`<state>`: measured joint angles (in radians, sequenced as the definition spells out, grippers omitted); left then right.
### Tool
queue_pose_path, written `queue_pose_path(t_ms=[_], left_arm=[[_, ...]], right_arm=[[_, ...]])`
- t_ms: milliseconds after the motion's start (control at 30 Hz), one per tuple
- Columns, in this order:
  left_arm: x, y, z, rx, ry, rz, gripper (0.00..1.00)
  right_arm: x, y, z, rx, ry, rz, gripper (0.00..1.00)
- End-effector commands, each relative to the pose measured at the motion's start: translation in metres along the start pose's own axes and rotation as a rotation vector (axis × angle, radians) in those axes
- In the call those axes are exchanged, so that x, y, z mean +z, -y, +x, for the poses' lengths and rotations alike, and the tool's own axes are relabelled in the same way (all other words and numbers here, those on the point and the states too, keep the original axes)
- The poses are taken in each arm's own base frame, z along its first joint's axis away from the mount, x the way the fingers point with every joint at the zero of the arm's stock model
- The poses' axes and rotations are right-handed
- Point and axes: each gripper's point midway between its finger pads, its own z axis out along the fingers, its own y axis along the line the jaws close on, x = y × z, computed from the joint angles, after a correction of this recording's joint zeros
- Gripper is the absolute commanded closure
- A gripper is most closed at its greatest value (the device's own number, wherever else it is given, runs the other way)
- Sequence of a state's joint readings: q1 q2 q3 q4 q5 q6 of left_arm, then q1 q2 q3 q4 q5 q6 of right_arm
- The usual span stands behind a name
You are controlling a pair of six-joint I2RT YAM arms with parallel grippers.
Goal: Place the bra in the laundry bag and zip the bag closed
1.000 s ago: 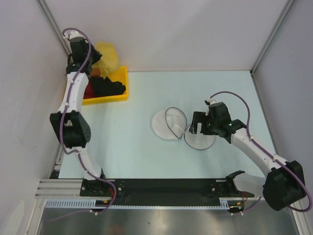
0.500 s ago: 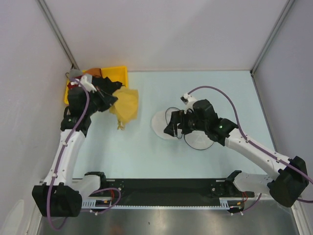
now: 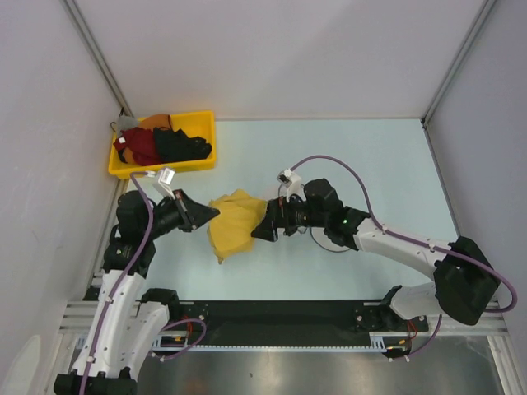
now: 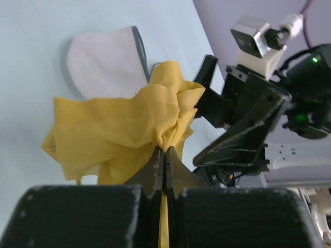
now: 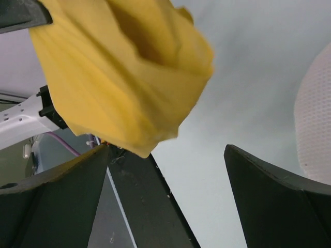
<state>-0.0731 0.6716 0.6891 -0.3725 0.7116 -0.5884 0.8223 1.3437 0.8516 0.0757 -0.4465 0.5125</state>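
The bra (image 3: 235,226) is a crumpled yellow cloth hanging above the table's middle. My left gripper (image 3: 216,212) is shut on its left edge; in the left wrist view the jaws (image 4: 164,150) pinch a fold of the bra (image 4: 119,129). From the right, my right gripper (image 3: 259,229) stands open with its tips at the cloth. In the right wrist view the bra (image 5: 119,67) hangs just above the open gripper (image 5: 168,147), apart from the fingers. The white mesh laundry bag (image 4: 103,62) lies to the right of the bra, its edge also in the right wrist view (image 5: 315,124). My right arm hides most of it from above.
A yellow bin (image 3: 123,169) with dark and red clothes (image 3: 165,146) stands at the back left. Grey walls close in the table on three sides. A black rail (image 3: 280,313) with both arm bases runs along the near edge.
My left arm has swung from the yellow bin towards the middle, carrying the bra. My right gripper has moved left from the laundry bag to the cloth, still open.
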Motion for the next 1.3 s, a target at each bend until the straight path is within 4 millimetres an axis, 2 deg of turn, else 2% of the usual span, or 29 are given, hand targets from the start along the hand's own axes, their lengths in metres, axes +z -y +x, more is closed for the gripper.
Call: queue_pose_path(t_ms=[0, 100, 167, 200, 267, 300, 400, 433, 467, 533, 567, 600, 667, 700, 733, 800, 833, 867, 900, 933, 1000, 1067, 1200, 1267], left_arm=[[-0.008, 0.022, 0.022, -0.02, -0.074, 0.132, 1.0], [-0.013, 0.029, 0.026, -0.004, -0.086, 0.168, 1.0], [-0.015, 0.034, 0.028, 0.003, -0.096, 0.191, 1.0], [-0.016, 0.036, 0.03, 0.007, -0.102, 0.2, 1.0], [-0.016, 0.037, 0.033, 0.019, -0.113, 0.216, 1.0], [-0.016, 0.037, 0.036, 0.018, -0.126, 0.223, 1.0], [-0.015, 0.039, 0.043, 0.034, -0.155, 0.254, 1.0], [-0.014, 0.038, 0.045, 0.041, -0.167, 0.261, 1.0], [-0.014, 0.039, 0.047, 0.045, -0.176, 0.271, 0.98], [-0.013, 0.039, 0.05, 0.049, -0.196, 0.298, 0.82], [-0.012, 0.039, 0.05, 0.054, -0.2, 0.306, 0.75], [-0.012, 0.041, 0.049, 0.07, -0.199, 0.318, 0.61], [-0.014, 0.046, 0.047, 0.098, -0.193, 0.335, 0.49], [-0.016, 0.052, 0.042, 0.138, -0.177, 0.35, 0.35], [-0.017, 0.056, 0.041, 0.161, -0.174, 0.36, 0.3], [-0.02, 0.066, 0.036, 0.229, -0.152, 0.384, 0.18], [-0.021, 0.072, 0.038, 0.253, -0.157, 0.405, 0.16], [-0.021, 0.076, 0.038, 0.271, -0.157, 0.416, 0.11], [-0.022, 0.081, 0.035, 0.301, -0.15, 0.428, 0.01], [-0.023, 0.087, 0.037, 0.313, -0.157, 0.445, 0.0], [-0.022, 0.091, 0.029, 0.328, -0.123, 0.422, 0.0], [-0.021, 0.095, 0.023, 0.337, -0.095, 0.405, 0.0], [-0.026, 0.115, 0.01, 0.359, -0.042, 0.418, 0.0], [-0.026, 0.127, 0.015, 0.357, -0.062, 0.455, 0.0]], right_arm=[[0.012, -0.03, -0.008, -0.037, 0.082, -0.146, 0.0], [0.021, -0.026, -0.004, -0.045, 0.095, -0.15, 0.0], [0.021, -0.035, -0.01, -0.046, 0.138, -0.196, 0.0], [0.02, -0.033, -0.006, -0.04, 0.141, -0.201, 0.02], [0.016, -0.043, -0.011, -0.051, 0.173, -0.246, 0.06], [0.013, -0.047, -0.012, -0.059, 0.185, -0.258, 0.13], [0.007, -0.047, -0.008, -0.073, 0.177, -0.26, 0.5], [0.005, -0.048, -0.008, -0.079, 0.177, -0.263, 0.51], [0.003, -0.047, -0.003, -0.079, 0.163, -0.264, 0.63], [-0.005, -0.055, 0.003, -0.083, 0.119, -0.309, 0.78], [-0.008, -0.054, 0.002, -0.072, 0.109, -0.318, 0.89], [-0.012, -0.056, 0.004, -0.067, 0.095, -0.333, 0.9], [-0.024, -0.054, 0.006, -0.039, 0.067, -0.344, 0.96], [-0.03, -0.052, 0.005, -0.029, 0.063, -0.347, 0.97], [-0.041, -0.057, 0.009, -0.019, 0.034, -0.37, 0.98], [-0.054, -0.053, 0.003, 0.012, 0.031, -0.366, 1.0], [-0.063, -0.054, 0.009, 0.039, -0.01, -0.374, 1.0], [-0.074, -0.059, 0.006, 0.033, -0.001, -0.384, 1.0], [-0.082, -0.059, -0.001, 0.036, 0.011, -0.378, 1.0], [-0.09, -0.057, 0.006, 0.062, -0.027, -0.366, 1.0], [-0.105, -0.061, -0.001, 0.06, -0.013, -0.346, 1.0], [-0.117, -0.062, 0.006, 0.085, -0.041, -0.324, 1.0], [-0.131, -0.069, 0.012, 0.101, -0.059, -0.296, 1.0], [-0.137, -0.072, 0.014, 0.105, -0.057, -0.291, 1.0]])
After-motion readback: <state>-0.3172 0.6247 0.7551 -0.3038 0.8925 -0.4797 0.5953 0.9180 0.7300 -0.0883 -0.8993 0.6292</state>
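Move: Just to the right hand's left, about 8 cm off and near its own height, hangs the middle of the yellow bra. The left hand holds its other end, the bra's middle lying some 6 cm right of that hand, 3 cm back and 5 cm below. On the table, 15 cm below the right hand, the laundry bag's left half is about 8 cm ahead and 7 cm right; its right half is level and 24 cm right. Bringing its open fingers some 2 cm farther left, the right hand shuts them on the near side of the bra while the left hand, still gripping, eases back and right. The left then opens wide and lets go, backing off and rising; the right carries the bra right about 10 cm, up and back, rolling its left side up some 15 degrees. ##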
